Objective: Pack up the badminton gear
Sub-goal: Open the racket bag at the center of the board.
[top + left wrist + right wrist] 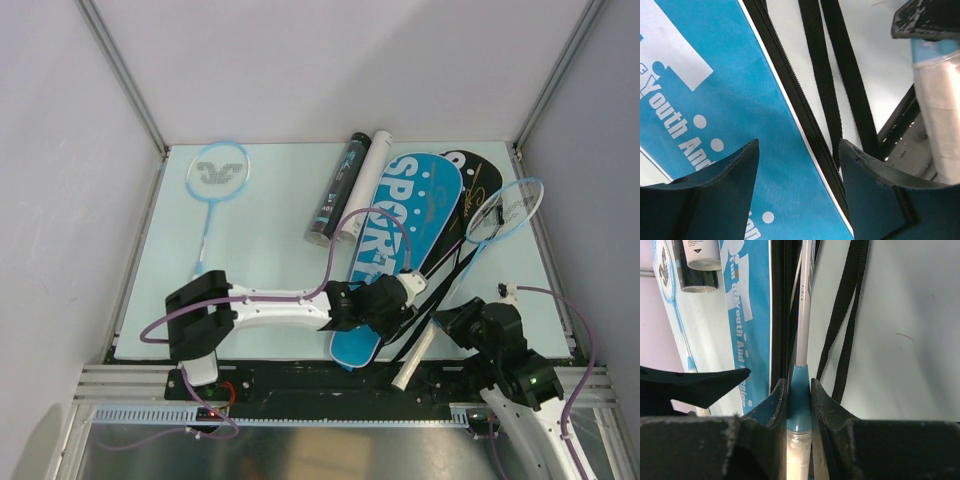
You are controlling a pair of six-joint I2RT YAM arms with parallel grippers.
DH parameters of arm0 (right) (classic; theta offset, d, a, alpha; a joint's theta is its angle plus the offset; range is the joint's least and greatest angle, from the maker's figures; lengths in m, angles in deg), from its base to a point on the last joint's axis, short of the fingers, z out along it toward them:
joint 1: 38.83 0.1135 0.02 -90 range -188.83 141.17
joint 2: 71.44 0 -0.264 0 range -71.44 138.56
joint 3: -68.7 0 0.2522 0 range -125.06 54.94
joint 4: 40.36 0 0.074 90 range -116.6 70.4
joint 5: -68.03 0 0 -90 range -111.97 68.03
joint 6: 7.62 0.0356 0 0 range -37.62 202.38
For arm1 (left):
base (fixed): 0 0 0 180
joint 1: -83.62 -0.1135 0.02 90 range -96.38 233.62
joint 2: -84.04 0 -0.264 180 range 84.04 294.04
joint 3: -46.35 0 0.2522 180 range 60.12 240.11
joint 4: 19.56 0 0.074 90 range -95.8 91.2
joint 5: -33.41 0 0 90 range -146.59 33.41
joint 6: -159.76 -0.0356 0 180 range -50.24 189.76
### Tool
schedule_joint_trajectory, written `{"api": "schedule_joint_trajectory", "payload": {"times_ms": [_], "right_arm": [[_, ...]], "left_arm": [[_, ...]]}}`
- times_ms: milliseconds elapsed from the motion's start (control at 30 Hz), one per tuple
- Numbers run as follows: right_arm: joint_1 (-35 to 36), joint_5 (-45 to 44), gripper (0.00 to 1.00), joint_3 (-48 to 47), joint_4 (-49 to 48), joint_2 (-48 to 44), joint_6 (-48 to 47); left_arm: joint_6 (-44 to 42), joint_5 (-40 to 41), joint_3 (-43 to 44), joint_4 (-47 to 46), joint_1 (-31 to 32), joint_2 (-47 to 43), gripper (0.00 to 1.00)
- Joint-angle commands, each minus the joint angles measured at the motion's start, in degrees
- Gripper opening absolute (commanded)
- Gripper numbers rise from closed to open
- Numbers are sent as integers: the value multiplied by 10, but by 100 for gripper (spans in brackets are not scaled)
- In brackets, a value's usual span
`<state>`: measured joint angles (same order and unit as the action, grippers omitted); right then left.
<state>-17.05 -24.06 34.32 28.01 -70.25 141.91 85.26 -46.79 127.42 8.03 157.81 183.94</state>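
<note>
A blue "SPORT" bag (400, 235) lies mid-table, partly over a black bag (482, 178). My left gripper (404, 292) hangs open just above the blue bag's zipped right edge (790, 85); nothing sits between its fingers (722, 185). My right gripper (452, 322) is shut on a light-blue racket, the pads clamping the blue cone (800, 390) above the white handle (413, 362). That racket's head (506, 210) lies at the right, beside the bags. A second light-blue racket (214, 178) lies at the far left. A black tube (338, 192) and a white tube (364, 185) lie side by side at the back.
Black carrying straps (832, 80) trail across the table between the blue bag and the held racket. The table's near edge and metal rail (330, 385) run just on the near side of both grippers. Walls close in the left, back and right sides.
</note>
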Motion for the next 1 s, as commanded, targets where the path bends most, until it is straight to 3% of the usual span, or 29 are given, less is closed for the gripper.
{"api": "schedule_joint_trajectory", "payload": {"times_ms": [0, 167, 233, 300, 433, 467, 700, 967], "right_arm": [[1, 1, 0, -17, -26, -8, 2], [1, 4, 0, -17, -34, -9, -2], [1, 5, 0, -17, -35, -9, -3], [1, 8, 0, -17, -37, -9, -5], [1, 32, 0, -15, -65, -9, -15], [1, 40, 0, -13, -80, -6, -19], [2, 98, 0, -10, -158, 51, -22], [5, 126, 0, -12, -126, 52, 1]], "left_arm": [[-29, 0, 25, -20, 4, 16, 68], [-44, 10, 29, -24, 6, 34, 67], [-47, 14, 29, -24, 6, 39, 62], [-48, 23, 28, -23, 5, 40, 48], [-50, 52, 36, -23, 5, 29, 9], [-51, 48, 41, -23, 4, 25, 5], [-6, -18, 67, -20, -44, 7, 0], [8, -17, 91, -18, -98, -4, 0]]}}
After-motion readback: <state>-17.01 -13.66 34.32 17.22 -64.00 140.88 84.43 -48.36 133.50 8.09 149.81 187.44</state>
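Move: The open zipped edge of the blue racket bag runs between the left hand's spread fingers, about 2 cm below and barely 1 cm ahead. The black straps lie some 4 cm right of it, and the black bag's middle about 29 cm ahead and 17 cm right. The racket's blue cone, in the right fingers, is roughly 10 cm right, 2 cm ahead and higher. From the right hand the edge lies about 10 cm left, 1 cm back and 8 cm below. Left fingers dip 2 cm, pinch the edge, then pull forward about 6 cm, rising; right carries racket left, up. ##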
